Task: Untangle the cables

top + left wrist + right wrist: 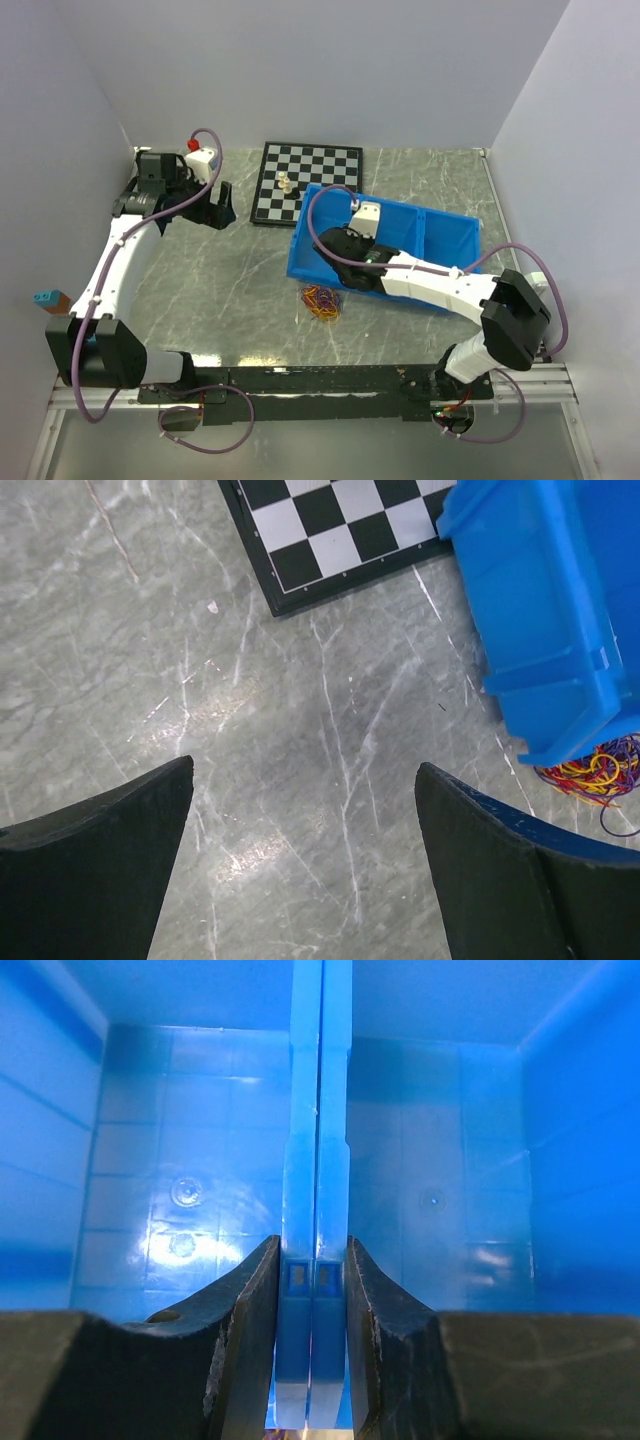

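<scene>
The cables are a small bunch of yellow, red and purple wires lying on the marble table just in front of the blue bin, by its near left corner. In the left wrist view the cables show partly under the bin's corner. My right gripper reaches into the bin. In the right wrist view this gripper is shut on the double middle wall of the bin. My left gripper hangs open and empty at the far left, over bare table.
A black and white chessboard with a few pale pieces lies behind the bin; its corner shows in the left wrist view. White walls enclose the table on three sides.
</scene>
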Robot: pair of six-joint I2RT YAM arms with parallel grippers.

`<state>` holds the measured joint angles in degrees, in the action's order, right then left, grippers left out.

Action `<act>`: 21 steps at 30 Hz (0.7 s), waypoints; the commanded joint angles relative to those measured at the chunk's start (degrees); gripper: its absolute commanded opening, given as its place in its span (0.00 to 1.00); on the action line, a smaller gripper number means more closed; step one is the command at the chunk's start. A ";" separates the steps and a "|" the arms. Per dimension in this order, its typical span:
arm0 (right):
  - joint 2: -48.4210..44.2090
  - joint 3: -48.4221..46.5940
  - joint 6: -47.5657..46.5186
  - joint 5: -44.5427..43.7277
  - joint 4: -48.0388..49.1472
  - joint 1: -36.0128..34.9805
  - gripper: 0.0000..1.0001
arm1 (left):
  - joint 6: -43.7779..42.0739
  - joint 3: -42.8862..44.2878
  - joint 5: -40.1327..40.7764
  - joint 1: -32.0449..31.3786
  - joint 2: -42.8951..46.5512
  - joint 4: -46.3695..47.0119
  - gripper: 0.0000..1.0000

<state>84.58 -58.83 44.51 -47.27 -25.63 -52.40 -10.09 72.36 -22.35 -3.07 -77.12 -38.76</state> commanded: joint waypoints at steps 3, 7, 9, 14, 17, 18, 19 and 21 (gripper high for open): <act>-2.13 -1.99 5.66 -7.14 -5.65 -5.77 0.00 | -0.99 -0.02 0.99 0.08 4.87 -1.05 0.97; -2.05 -2.26 11.37 -8.02 -12.59 -10.51 0.00 | -1.25 -0.81 1.08 0.08 7.07 -1.93 0.97; -1.96 -2.17 15.93 -7.67 -16.01 -12.54 0.00 | -1.43 -1.25 1.34 0.08 8.12 -2.19 0.97; -2.13 -1.90 21.57 -6.61 -21.38 -17.20 0.00 | -1.69 -2.22 1.69 0.08 10.67 -2.72 0.97; -1.52 -2.78 22.46 -5.82 -23.24 -18.52 0.00 | -1.78 -2.83 1.69 0.08 11.64 -2.55 0.97; -1.26 -3.31 22.11 -5.82 -23.07 -18.53 0.00 | -1.69 -3.01 1.61 0.08 11.82 -2.55 0.97; -1.08 -3.75 21.07 -5.73 -22.37 -18.53 0.00 | -1.78 -3.01 1.61 0.08 11.91 -2.55 0.97; -1.08 -4.80 17.82 -5.38 -19.57 -18.53 0.00 | -1.69 -3.10 1.61 0.08 11.99 -2.46 0.97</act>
<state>84.55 -59.31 64.69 -50.33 -45.23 -70.50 -11.33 69.41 -21.06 -3.07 -66.74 -41.50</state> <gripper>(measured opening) 0.348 0.966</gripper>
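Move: Behind the right hand, which grips the middle of a divider of the blue tray, the cables lie about 12 cm back, some 7 cm to its left and 12 cm below. The chessboard's middle is roughly 17 cm ahead of this hand and 10 cm to its left, 13 cm down. From the empty left hand, the cables are some 17 cm back, 24 cm to the right and 20 cm below. Drawing the blue tray back towards the base by about 10 cm, the right hand keeps its pinch on the divider, drifts a little left, sinks slightly and turns the tray about 5 degrees counter-clockwise. The tray's near wall comes against the cables and pushes them along. The open left hand backs off and rises, 3 to 4 cm each way. ##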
